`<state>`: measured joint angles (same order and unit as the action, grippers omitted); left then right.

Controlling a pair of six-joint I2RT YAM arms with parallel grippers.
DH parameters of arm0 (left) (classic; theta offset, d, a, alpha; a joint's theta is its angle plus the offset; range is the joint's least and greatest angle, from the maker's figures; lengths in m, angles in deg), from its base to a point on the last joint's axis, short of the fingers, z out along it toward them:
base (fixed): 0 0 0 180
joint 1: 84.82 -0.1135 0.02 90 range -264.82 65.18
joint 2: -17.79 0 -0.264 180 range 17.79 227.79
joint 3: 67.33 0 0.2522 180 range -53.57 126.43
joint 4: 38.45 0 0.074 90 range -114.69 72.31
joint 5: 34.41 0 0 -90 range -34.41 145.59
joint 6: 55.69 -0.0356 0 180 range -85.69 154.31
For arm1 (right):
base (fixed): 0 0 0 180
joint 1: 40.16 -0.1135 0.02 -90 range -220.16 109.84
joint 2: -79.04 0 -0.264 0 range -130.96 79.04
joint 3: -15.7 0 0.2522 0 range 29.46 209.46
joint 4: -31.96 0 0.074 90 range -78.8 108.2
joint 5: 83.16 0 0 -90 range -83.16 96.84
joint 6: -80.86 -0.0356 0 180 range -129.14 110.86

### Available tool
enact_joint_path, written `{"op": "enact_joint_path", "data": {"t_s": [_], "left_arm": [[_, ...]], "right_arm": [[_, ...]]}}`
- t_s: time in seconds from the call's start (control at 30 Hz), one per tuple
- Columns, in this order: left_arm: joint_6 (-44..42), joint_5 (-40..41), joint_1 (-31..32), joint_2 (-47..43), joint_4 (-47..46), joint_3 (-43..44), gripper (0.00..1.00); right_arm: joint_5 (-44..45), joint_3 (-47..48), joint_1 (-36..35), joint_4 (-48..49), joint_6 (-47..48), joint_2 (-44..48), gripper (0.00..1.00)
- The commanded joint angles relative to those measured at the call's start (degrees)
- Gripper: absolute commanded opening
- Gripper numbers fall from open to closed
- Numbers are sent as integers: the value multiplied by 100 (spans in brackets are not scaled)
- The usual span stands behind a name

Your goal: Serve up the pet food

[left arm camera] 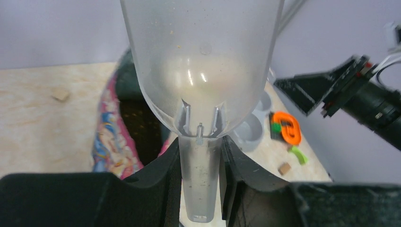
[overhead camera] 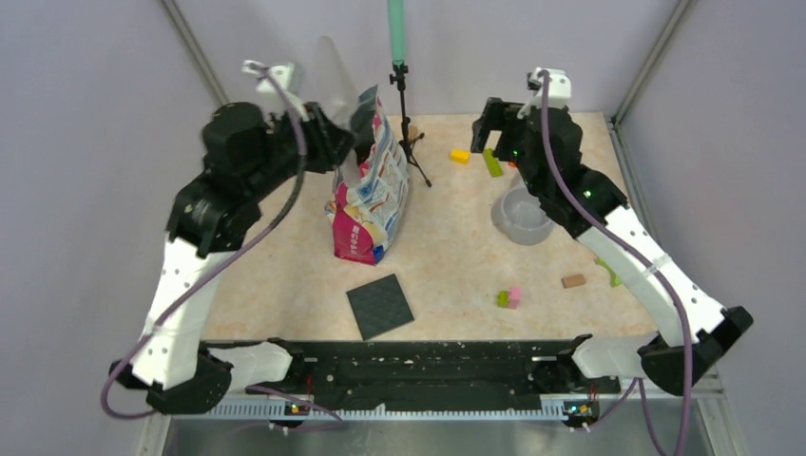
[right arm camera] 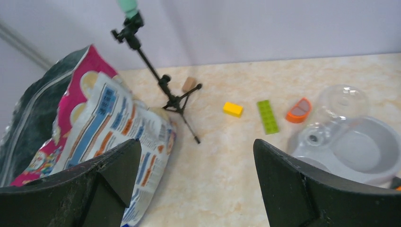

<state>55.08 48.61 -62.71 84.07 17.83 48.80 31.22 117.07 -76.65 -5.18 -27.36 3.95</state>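
My left gripper (left arm camera: 201, 161) is shut on the handle of a translucent plastic scoop (left arm camera: 201, 71), whose cup stands up in front of the camera. The scoop (overhead camera: 333, 71) hangs above the open top of the pink-and-blue printed bag (overhead camera: 371, 190). Through the bag's mouth (left arm camera: 139, 123) I see only a dark inside, and the pet food itself cannot be made out. No brown pellets show through the scoop. A grey bowl (overhead camera: 523, 214) sits at the right. My right gripper (overhead camera: 494, 123) hovers open and holding nothing behind that bowl (right arm camera: 364, 146), facing the back wall.
A small black tripod (overhead camera: 409, 123) stands just right of the bag. Yellow (overhead camera: 460, 156) and green (overhead camera: 492, 162) blocks lie behind the bowl, near an orange piece (right arm camera: 299, 110). A black square mat (overhead camera: 380, 306), pink-green blocks (overhead camera: 510, 298) and a brown block (overhead camera: 573, 280) lie nearer the front.
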Motion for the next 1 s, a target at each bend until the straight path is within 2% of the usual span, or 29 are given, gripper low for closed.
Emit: {"op": "enact_joint_path", "data": {"t_s": [0.0,0.17,0.37,0.7,0.97], "left_arm": [[-306,1044,1200,796,532,335,0],[-457,1401,2118,1319,818,345,0],[-21,890,2297,2090,458,-271,0],[942,754,2544,4059,-199,-180,0],[1296,902,2544,5541,-544,427,0]], "right_arm": [[1400,-386,115,519,187,911,91],[2358,-947,132,700,683,1753,90],[2950,-1211,130,491,821,2485,89],[2834,-1226,125,-296,404,2592,89],[2616,-1264,125,-566,203,2598,89]]}}
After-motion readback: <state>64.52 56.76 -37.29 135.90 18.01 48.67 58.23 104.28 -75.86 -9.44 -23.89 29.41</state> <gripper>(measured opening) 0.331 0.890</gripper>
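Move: My left hand, high up with the clear scoop already in its fingers, has the open patch of table between bag and bowl about 5 cm ahead, 23 cm to the right and 48 cm below. The pet food bag stands about 12 cm ahead, level sideways, its middle some 33 cm down; the grey bowl's near cup is 12 cm ahead, 43 cm right, 45 cm below. From my right hand that patch lies 3 cm back, 8 cm left, 39 cm down. Keeping the scoop gripped, I swing my left hand right, then sink steeply beside the bag towards the open table, about 38 cm down and 22 cm right in all, tipping the fingers some 45 degrees downward. Meanwhile my empty right hand, still open, clears off about 16 cm right and 10 cm back, turning clockwise. ##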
